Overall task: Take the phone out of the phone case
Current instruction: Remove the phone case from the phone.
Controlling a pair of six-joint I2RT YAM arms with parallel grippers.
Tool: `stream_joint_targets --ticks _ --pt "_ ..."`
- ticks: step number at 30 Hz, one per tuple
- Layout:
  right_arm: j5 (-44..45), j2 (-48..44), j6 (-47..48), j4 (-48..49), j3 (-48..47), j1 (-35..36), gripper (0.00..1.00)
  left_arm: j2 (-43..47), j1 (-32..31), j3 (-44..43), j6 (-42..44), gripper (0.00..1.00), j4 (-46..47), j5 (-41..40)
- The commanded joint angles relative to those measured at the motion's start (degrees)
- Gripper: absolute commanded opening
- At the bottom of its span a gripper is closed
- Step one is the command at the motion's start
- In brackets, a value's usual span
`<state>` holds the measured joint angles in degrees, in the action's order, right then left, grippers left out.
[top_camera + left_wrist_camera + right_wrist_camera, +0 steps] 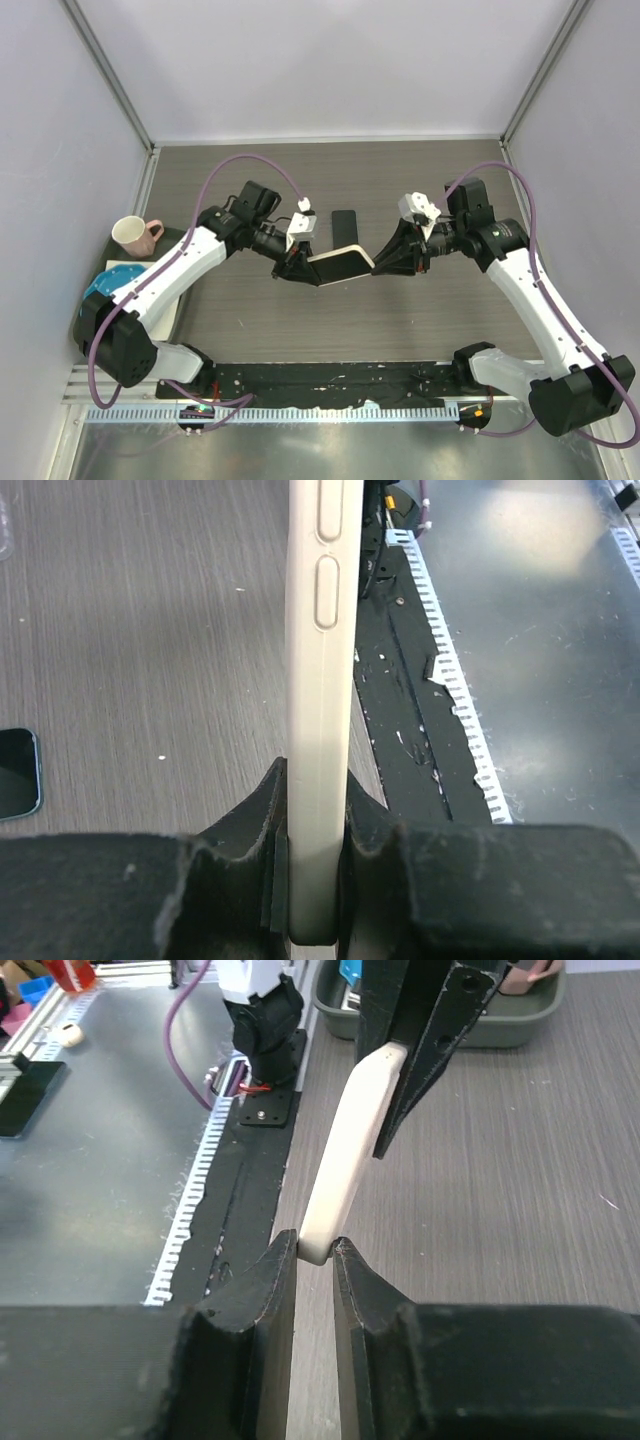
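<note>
A cream phone case hangs above the table between both arms, and in the right wrist view it looks straight along its length. My left gripper is shut on its left end; in the left wrist view the case's buttoned edge stands upright between the fingers. My right gripper is shut on the other end, its fingertips pinching just the tip. A black phone lies flat on the wooden table behind the case, and shows again at the left edge of the left wrist view.
A cream cup with a pink handle stands at the far left, beside a blue object in a grey tray. A black strip with a white toothed rail runs along the near table edge. White walls enclose the workspace.
</note>
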<state>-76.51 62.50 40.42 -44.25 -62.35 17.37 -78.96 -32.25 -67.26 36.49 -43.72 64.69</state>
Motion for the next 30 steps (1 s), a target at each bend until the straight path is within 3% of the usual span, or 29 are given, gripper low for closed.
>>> stream_joint_targets --ticks 1,3,12,15,19,30 --pt "-7.76 -0.45 1.41 0.92 -0.67 0.21 0.17 1.35 0.26 -3.22 6.74 0.0 -5.57 7.55" --pt "-9.61 -0.54 1.24 0.92 -0.85 0.21 0.14 1.26 0.26 -3.92 11.22 0.0 -9.26 9.31" --pt "-11.56 -1.77 -2.72 5.66 1.18 2.76 0.01 1.18 0.17 -3.93 12.29 0.0 -9.8 9.23" --pt "-11.47 -1.24 -2.46 5.67 0.48 4.08 0.01 0.74 -0.27 -5.33 15.52 0.0 -12.25 9.32" --pt "-11.47 -0.63 -1.67 5.75 0.3 4.69 0.01 -1.45 -2.29 -9.19 26.83 0.0 -24.61 8.7" --pt "-10.33 -0.09 -1.14 6.72 0.56 4.87 0.01 -1.73 -7.21 -13.42 36.11 0.0 -35.11 9.76"
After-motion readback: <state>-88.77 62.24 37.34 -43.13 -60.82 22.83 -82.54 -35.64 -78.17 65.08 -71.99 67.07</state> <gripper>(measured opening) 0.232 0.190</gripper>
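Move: The left fingers already pinch one end of the pale phone case with the phone inside, its middle about 7 cm to their right and 3 cm higher. The right fingers already hold a corner of the far end, that middle about 8 cm to their left and 3 cm lower. The dark phone on the table is roughly 26 cm ahead of the right hand, 7 cm left and 27 cm below; the clear case is about 28 cm ahead and 19 cm right of this hand. Still pinching opposite ends of the phone case, both hands draw it back towards the bases, the left by about 4 cm and the right by about 5 cm, rising some 2 cm as they go. Meanwhile the wrists turn against each other, the left clockwise and the right counter-clockwise by roughly 15 degrees each, swinging both sets of fingertips towards the bases; neither grip opens. ##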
